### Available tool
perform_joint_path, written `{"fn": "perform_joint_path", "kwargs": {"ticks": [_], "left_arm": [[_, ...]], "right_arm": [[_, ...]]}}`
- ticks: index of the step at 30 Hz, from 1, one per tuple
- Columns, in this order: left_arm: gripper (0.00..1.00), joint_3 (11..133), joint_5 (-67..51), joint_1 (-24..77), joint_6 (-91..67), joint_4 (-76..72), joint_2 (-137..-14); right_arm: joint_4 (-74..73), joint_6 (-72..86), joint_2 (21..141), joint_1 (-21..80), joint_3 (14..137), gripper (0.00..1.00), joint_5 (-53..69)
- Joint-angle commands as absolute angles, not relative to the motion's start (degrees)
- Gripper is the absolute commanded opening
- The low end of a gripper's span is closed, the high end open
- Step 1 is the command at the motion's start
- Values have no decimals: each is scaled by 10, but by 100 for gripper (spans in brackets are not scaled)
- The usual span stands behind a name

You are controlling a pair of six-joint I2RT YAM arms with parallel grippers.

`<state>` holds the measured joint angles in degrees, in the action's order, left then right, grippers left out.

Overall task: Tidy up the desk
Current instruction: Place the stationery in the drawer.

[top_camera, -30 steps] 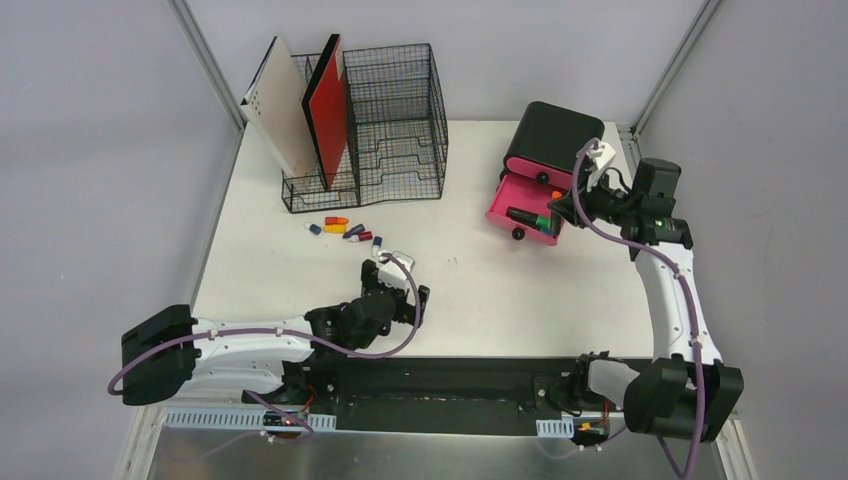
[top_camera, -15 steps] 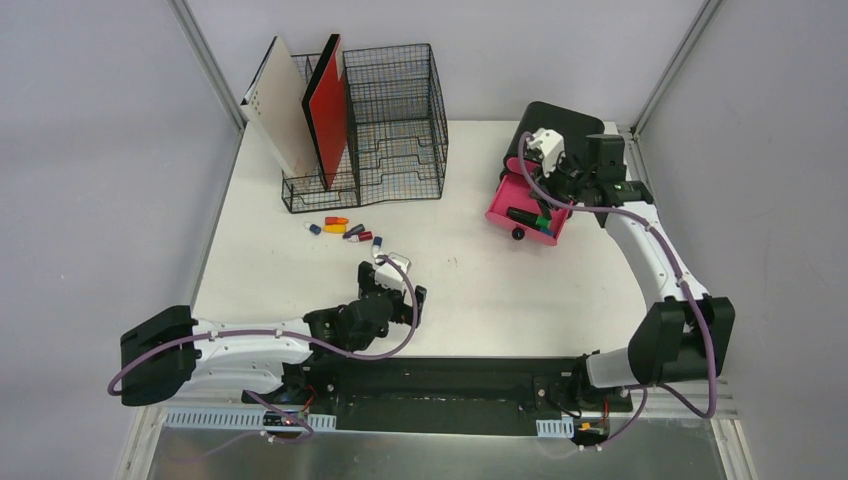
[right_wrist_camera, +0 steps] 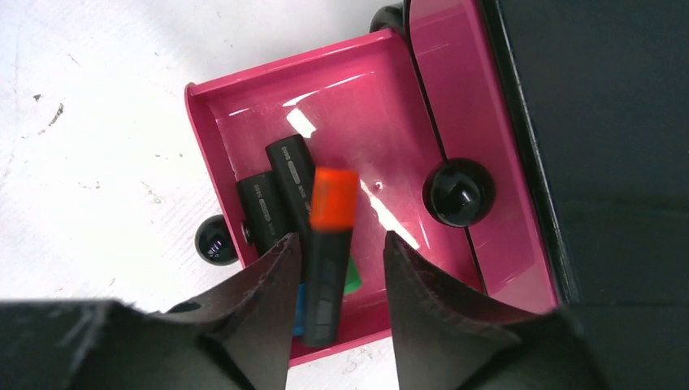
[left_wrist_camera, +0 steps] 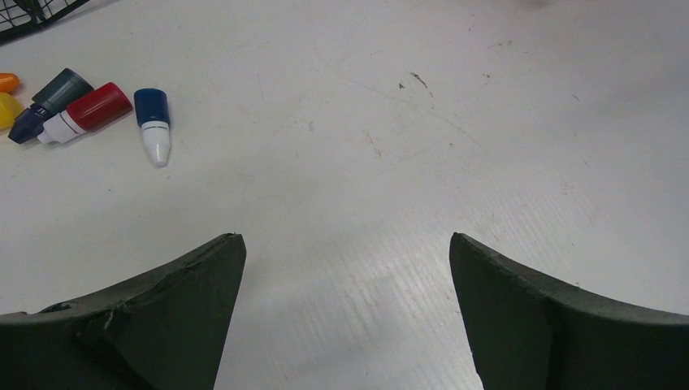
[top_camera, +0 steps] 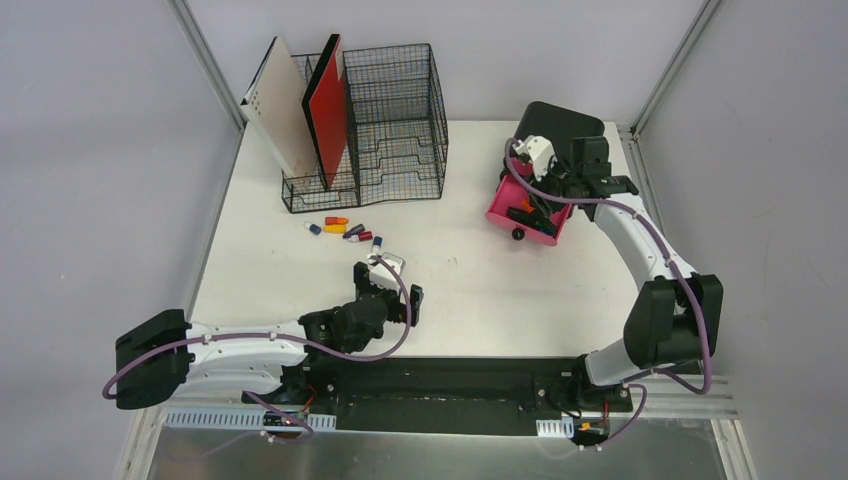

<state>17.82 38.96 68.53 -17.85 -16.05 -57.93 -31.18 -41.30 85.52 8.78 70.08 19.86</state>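
The white desk (top_camera: 480, 280) carries everything. My right gripper (top_camera: 532, 203) hangs over the open pink drawer (top_camera: 500, 211) of the black box (top_camera: 560, 125). In the right wrist view the gripper (right_wrist_camera: 341, 237) is open. A black marker with an orange cap (right_wrist_camera: 334, 200) sits blurred between its fingers, with a gap on its right side, above the drawer (right_wrist_camera: 236, 114). Two black markers (right_wrist_camera: 280, 183) lie in the drawer. My left gripper (top_camera: 393, 283) is wide open and low over bare desk (left_wrist_camera: 366, 97), with nothing between its fingers (left_wrist_camera: 347, 240).
Several small coloured pens lie together (top_camera: 345, 228) in front of the black wire-mesh organizer (top_camera: 395, 120); a blue-and-white one (left_wrist_camera: 153, 126) and a red one (left_wrist_camera: 85, 112) lie left of my left gripper. Upright boards (top_camera: 310, 105) stand in the organizer. The drawer has round black knobs (right_wrist_camera: 457, 192).
The right arm came down lower above the open drawer, and its jaws widened around the orange-capped marker. The left arm shifted slightly left.
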Motion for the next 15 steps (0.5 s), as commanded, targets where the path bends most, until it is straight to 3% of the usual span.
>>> {"fn": "perform_joint_path", "kwargs": {"ticks": [1,11,15], "left_arm": [[99,172,399,682,-191,-184,-569],[99,171,401,683,-192,-184,-568],[99,171,401,683,-192,-184,-568]], "right_arm": [[-307,-402,853,90,727,50,196],[-339,-331,775,72,713,70,317],[-343,-300,717,43,683,71,407]]}}
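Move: Just over the open middle drawer, the right hand has its middle about 4 cm below and 2 cm to the left. The orange-capped black marker hangs loose between the parting fingers, roughly 2 cm under them and 1 cm left. The blue- and green-capped markers lie some 3 cm back, 2 cm left and 5 cm down; the top drawer's knob is about 5 cm ahead, 1 cm right, at fingertip height. For the left hand, the open drawer is roughly 16 cm ahead and 30 cm right, level in height. Opening wider from well under half to about 0.7, the right fingers part further around the already freed orange-capped marker while the hand first stays almost in place over the drawer. Then it speeds up and back away from the drawer, about 3.5 cm up and 3 cm back, drifting 1.5 cm left and rolling some 10 degrees, left side rising. ##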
